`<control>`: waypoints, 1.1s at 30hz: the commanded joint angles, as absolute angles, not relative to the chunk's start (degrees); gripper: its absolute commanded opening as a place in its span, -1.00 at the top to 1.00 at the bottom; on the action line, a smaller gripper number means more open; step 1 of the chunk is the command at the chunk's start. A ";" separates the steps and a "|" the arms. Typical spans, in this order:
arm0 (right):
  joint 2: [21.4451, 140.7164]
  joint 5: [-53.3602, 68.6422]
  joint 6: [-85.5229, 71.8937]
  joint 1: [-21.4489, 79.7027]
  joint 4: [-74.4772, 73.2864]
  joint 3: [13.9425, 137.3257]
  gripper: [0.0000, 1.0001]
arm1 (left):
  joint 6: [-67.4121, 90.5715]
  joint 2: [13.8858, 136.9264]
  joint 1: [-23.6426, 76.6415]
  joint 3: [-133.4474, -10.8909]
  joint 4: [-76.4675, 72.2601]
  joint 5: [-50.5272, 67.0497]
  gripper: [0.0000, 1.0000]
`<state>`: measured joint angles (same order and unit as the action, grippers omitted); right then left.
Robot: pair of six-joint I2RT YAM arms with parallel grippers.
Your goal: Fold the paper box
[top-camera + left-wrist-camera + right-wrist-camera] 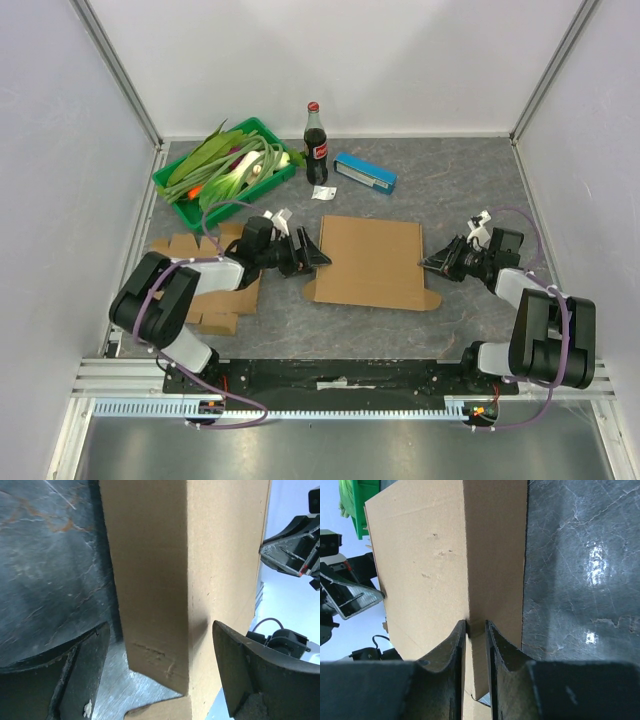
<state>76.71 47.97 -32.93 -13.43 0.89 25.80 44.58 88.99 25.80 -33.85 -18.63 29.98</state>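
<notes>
The paper box (370,262) lies as a partly folded brown cardboard box in the middle of the table. My left gripper (312,260) is at its left edge, open. In the left wrist view the wide jaws of the left gripper (160,630) straddle a raised fold of the box (150,580) without touching it. My right gripper (428,264) is at the box's right edge. In the right wrist view the right gripper (476,625) is shut, its narrow jaws pinching the box (420,555) by the edge at the crease.
A green bin of vegetables (225,170), a cola bottle (316,145) and a blue packet (365,172) stand behind the box, with a small white tag (320,192) near the bottle. Flat cardboard (215,295) lies under the left arm. White walls enclose the table.
</notes>
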 commanded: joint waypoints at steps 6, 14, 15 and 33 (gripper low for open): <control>78.31 39.64 -27.43 -14.33 -2.99 24.26 0.42 | 60.53 95.97 27.69 -29.71 -46.63 38.76 -0.66; 62.70 25.82 -24.36 -2.22 -14.21 34.67 -0.55 | 61.88 87.02 27.16 -33.73 -31.68 37.28 -0.05; 61.27 22.45 -23.30 -0.28 -17.02 37.41 -0.61 | 61.18 86.05 27.07 -34.79 -28.25 36.83 -0.01; 64.06 -18.97 7.90 68.10 -31.99 62.84 -0.96 | 76.47 73.40 18.81 -44.82 20.28 46.76 0.34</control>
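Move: The left hand's open fingers straddle the paper box's left side; the box's middle is about 12 cm to its right, level fore and aft and about 1 cm below it. From there, a white tag lies some 16 cm ahead and 2 cm right, and the near-left cardboard tab about 7 cm back. For the right hand, nearly shut at the right edge, the box's middle is about 12 cm left, straight across and 1 cm lower. Left hand pinches the box's left side, lifting about 8 cm; right opens, goes 19 cm up and left. ##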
